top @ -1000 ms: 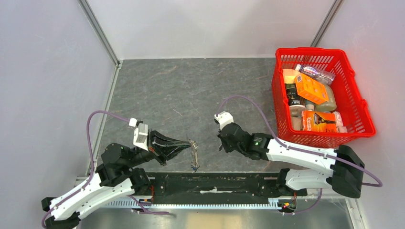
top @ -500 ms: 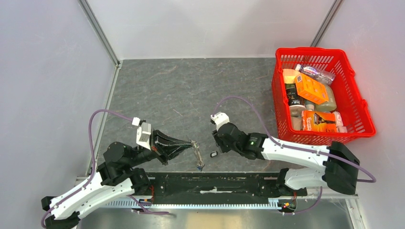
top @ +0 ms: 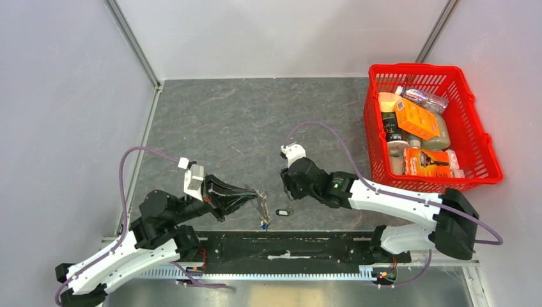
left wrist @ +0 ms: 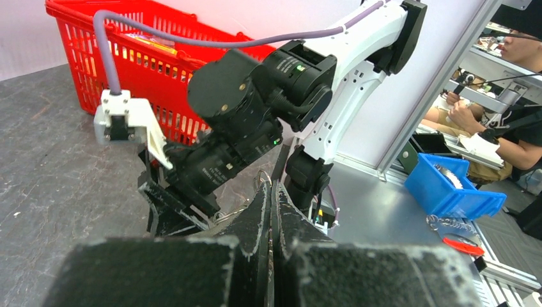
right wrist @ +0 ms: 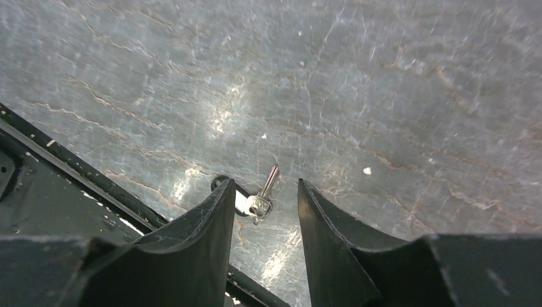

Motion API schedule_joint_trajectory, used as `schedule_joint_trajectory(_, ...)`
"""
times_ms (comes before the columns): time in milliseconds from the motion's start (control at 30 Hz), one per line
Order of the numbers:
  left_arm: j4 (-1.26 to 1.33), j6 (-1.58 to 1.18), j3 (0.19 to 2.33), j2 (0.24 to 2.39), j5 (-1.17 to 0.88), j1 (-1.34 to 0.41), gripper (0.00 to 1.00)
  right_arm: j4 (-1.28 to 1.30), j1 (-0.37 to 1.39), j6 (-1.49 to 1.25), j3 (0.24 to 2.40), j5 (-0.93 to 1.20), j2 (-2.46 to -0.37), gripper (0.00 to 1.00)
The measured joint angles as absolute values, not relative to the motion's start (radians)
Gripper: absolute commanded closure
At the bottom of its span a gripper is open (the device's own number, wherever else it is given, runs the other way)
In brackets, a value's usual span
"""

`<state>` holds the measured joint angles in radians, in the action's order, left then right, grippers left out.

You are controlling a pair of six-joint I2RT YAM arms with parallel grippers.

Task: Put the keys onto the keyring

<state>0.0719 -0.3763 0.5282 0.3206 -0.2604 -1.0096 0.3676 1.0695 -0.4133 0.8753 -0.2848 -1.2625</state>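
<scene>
My left gripper (top: 254, 194) is shut on the silver keyring (top: 260, 197). Its thin chain (top: 263, 214) hangs down toward the table's near edge. In the left wrist view only a bit of the keyring's wire loop (left wrist: 262, 177) pokes out past the shut fingertips (left wrist: 259, 211). One small silver key (top: 283, 212) with a black piece at its head lies loose on the grey tabletop. My right gripper (top: 286, 192) hovers just above and behind it, open and empty. The right wrist view looks straight down on that key (right wrist: 263, 199), between the spread fingers (right wrist: 211, 224).
A red basket (top: 427, 187) full of packaged goods stands at the right of the table. The black mounting rail (top: 287, 246) runs along the near edge, just below the key. The right arm's wrist (left wrist: 236, 121) fills the space in front of my left gripper.
My right gripper has opened and the key now lies on the table below it. The right arm has crept left, toward the left gripper. The left gripper edged right with the keyring.
</scene>
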Motion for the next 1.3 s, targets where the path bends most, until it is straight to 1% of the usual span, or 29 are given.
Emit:
schedule_joint_trajectory(267, 0.046, -0.376, 0.528, 0.316, -0.258, -1.010, 0.98, 0.385, 1.066, -0.499, 0.820, -0.212, -1.310, 0.49)
schedule_joint_trajectory(533, 0.044, -0.376, 0.528, 0.316, -0.255, -1.010, 0.98, 0.381, 1.066, -0.541, 0.721, -0.104, -1.262, 0.49)
schedule_joint_trajectory(800, 0.046, -0.376, 0.528, 0.321, -0.254, -1.010, 0.98, 0.288, 1.066, -0.570, 0.610, -0.037, -1.254, 0.51)
schedule_joint_trajectory(933, 0.046, -0.376, 0.528, 0.321, -0.254, -1.010, 0.98, 0.240, 1.066, -0.576, 0.593, -0.030, -1.255, 0.51)
schedule_joint_trajectory(1300, 0.045, -0.376, 0.528, 0.322, -0.250, -1.010, 0.98, 0.139, 1.052, -0.575, 0.593, -0.030, -1.354, 0.57)
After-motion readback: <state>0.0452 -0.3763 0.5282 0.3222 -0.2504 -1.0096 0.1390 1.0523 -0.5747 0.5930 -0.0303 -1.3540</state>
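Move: The loose key lies on the table about 14 cm below the right hand, some 3 cm back and 2 cm to its left; its black tag is about 5 cm back and 4 cm left of that hand. The keyring, hanging from the left fingers, is about 9 cm left, 12 cm back and 15 cm higher than the right hand. From the left hand the key is roughly 9 cm ahead, 9 cm right and 35 cm down. The empty right hand sinks about 10 cm towards the loose key while drawing back some 7 cm and a little right, its fingers tipping nearly 20 degrees steeper towards the table; it then eases forward and left by a bit over a centimetre each as it finishes sinking. Its fingers stay about half open and end just short of the key, above the table, while the left hand holds almost still with its shut fingers keeping the keyring up. ##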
